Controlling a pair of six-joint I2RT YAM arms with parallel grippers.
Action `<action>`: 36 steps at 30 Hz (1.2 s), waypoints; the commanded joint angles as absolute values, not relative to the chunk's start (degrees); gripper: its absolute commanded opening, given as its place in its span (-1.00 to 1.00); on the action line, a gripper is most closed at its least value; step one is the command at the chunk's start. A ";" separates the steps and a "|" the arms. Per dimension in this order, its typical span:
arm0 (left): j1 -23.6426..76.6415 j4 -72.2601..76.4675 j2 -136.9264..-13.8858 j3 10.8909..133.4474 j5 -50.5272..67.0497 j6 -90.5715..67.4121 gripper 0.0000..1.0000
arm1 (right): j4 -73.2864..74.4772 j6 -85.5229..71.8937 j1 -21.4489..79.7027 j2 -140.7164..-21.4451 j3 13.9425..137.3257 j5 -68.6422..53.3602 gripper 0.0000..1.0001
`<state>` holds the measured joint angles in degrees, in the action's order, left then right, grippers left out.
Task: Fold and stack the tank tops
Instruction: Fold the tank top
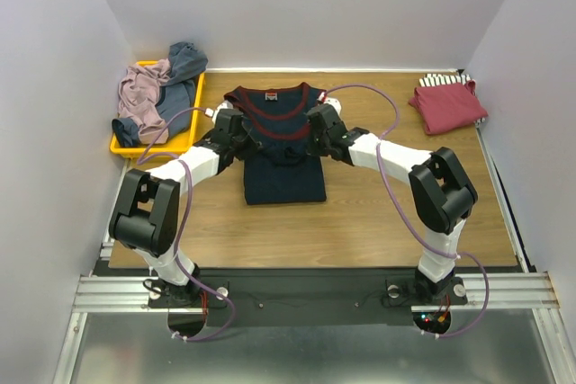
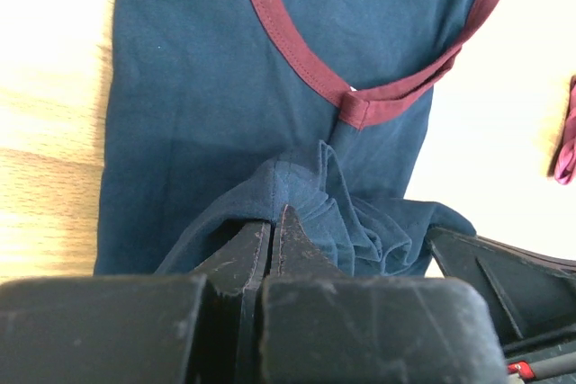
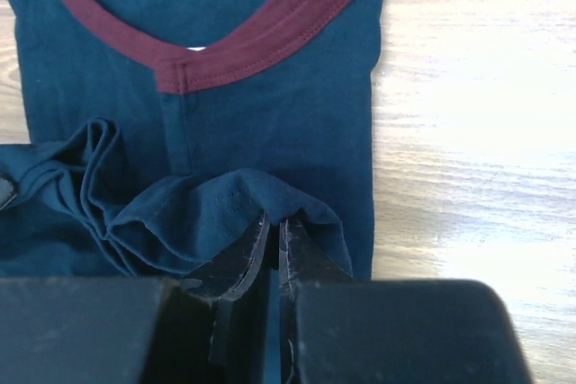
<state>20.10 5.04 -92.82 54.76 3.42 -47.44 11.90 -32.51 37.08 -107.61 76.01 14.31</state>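
A navy jersey (image 1: 281, 146) with maroon trim lies flat in the middle of the table, neckline toward the back. Its lower hem is lifted and bunched over the body, pinched at both corners. My left gripper (image 1: 239, 132) is shut on the hem's left corner (image 2: 297, 195), and my right gripper (image 1: 315, 132) is shut on the right corner (image 3: 243, 204). A folded dark red top (image 1: 447, 105) rests on a striped one (image 1: 443, 80) at the back right. Mauve (image 1: 142, 96) and grey-blue (image 1: 184, 65) tops are heaped in the tray.
A yellow tray (image 1: 162, 143) stands at the back left by the wall. White walls close in the table on three sides. Purple cables loop from both arms over the tabletop.
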 commanded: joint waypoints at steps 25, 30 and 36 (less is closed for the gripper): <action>16.44 11.86 -94.12 56.42 5.36 -47.37 -0.93 | 8.00 -31.29 36.74 -113.81 84.81 14.85 -0.84; 16.00 13.44 -97.29 59.32 6.15 -47.81 -0.16 | 8.09 -30.41 36.48 -117.85 88.32 15.38 -0.11; 15.82 13.89 -92.92 61.60 5.98 -45.01 0.37 | 8.17 -29.62 36.39 -115.41 88.16 17.57 0.64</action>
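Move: The lowest point of the red neckline, where the held hem is going, lies about 4 cm ahead and 6 cm right of the left hand, and about 5 cm ahead and 6 cm left of the right hand, some 3 cm below both. The collar label is roughly 13 cm ahead and 3 cm right of the left hand. The shirt's near folded edge is about 14 cm back and 6 cm left of the right hand. The tank top's hem, still pinched by both hands, is lifted about 3 cm, carried forward some 4 cm over the shirt's body up to the neckline's low point, then lowered. The right hand also shifts some 2 cm left and sinks deeper, about 5 cm from its peak. On the way down both grippers open wide and let go of the hem, the left edging slightly back up. ##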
